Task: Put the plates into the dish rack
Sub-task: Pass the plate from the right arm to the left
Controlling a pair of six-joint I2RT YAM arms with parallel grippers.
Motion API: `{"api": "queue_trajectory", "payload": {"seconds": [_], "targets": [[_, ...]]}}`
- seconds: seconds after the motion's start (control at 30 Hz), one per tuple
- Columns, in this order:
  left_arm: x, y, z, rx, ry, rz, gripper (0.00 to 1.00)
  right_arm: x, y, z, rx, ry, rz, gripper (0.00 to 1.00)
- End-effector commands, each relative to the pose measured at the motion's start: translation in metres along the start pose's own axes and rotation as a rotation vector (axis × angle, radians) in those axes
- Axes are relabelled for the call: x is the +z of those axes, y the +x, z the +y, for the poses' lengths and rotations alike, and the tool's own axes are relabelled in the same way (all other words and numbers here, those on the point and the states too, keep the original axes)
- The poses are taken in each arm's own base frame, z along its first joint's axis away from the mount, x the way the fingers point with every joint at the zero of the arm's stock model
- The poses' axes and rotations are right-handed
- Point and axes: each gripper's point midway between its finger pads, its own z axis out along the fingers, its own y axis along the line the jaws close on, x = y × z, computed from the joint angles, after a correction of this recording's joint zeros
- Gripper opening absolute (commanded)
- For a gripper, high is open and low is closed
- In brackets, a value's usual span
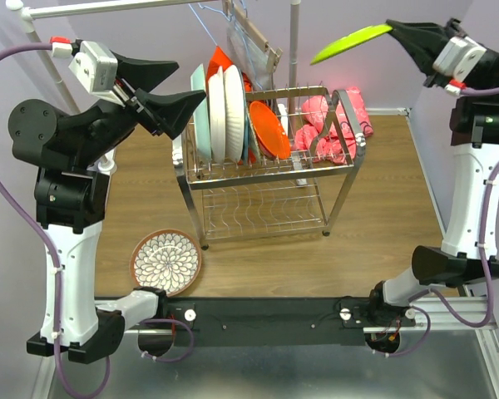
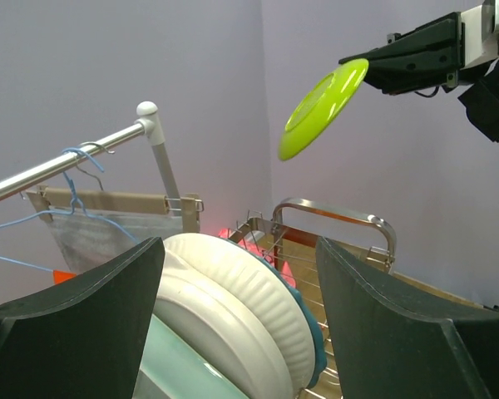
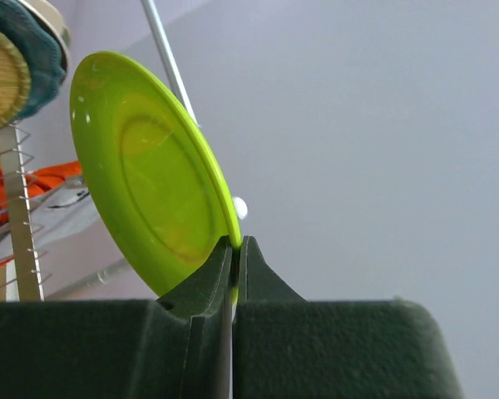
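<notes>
The chrome dish rack (image 1: 270,172) stands mid-table with several plates upright in its upper shelf: a mint plate (image 1: 200,112), white plates (image 1: 225,112) and an orange plate (image 1: 269,129). My left gripper (image 1: 189,83) is open, its jaws wide in the air just left of the upright plates, not touching them. High at the right, my right gripper (image 1: 391,30) is shut on the rim of the lime green plate (image 1: 349,43), which hangs tilted in the air above the rack's right end. A white-and-brown floral plate (image 1: 166,262) lies flat on the table at the front left.
Pink cloths (image 1: 333,125) lie behind the rack's right end. A white clothes rail (image 1: 108,8) with hangers and a hanging bag (image 1: 251,41) stands behind the rack. The rack's lower tier (image 1: 262,218) holds nothing.
</notes>
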Motion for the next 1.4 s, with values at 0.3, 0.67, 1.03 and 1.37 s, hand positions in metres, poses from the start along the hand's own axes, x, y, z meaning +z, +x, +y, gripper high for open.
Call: {"api": "queue_trajectory", "payload": {"seconds": [0.3, 0.67, 1.03, 1.37], "targets": [[-0.013, -0.001, 0.002, -0.002, -0.078, 0.01, 0.83, 0.039, -0.01, 0.052, -0.18, -0.183, -0.224, 0.0], [-0.022, 0.003, 0.005, -0.013, -0.132, 0.025, 0.83, 0.044, -0.008, 0.094, -0.189, -0.335, -0.398, 0.0], [-0.024, 0.008, 0.006, -0.03, -0.151, 0.029, 0.83, 0.055, 0.0, 0.108, -0.156, -0.354, -0.435, 0.01], [0.016, 0.006, -0.018, -0.062, -0.039, 0.074, 0.83, 0.061, -0.007, 0.085, -0.045, -0.291, -0.342, 0.01]]}}
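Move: The open left gripper, where the green plate is being taken, is some 32 cm left of the right hand, 9 cm nearer the base and about level. The green plate's middle lies about 26 cm right of the left hand and 9 cm ahead, roughly level. From the left hand, the racked white plates are 7 cm right, 8 cm ahead and 20 cm below, the orange plate 14 cm right, 7 cm ahead and 24 cm below. Still pinching the green plate, the right hand goes about 8 cm left and down, towards the left gripper. ##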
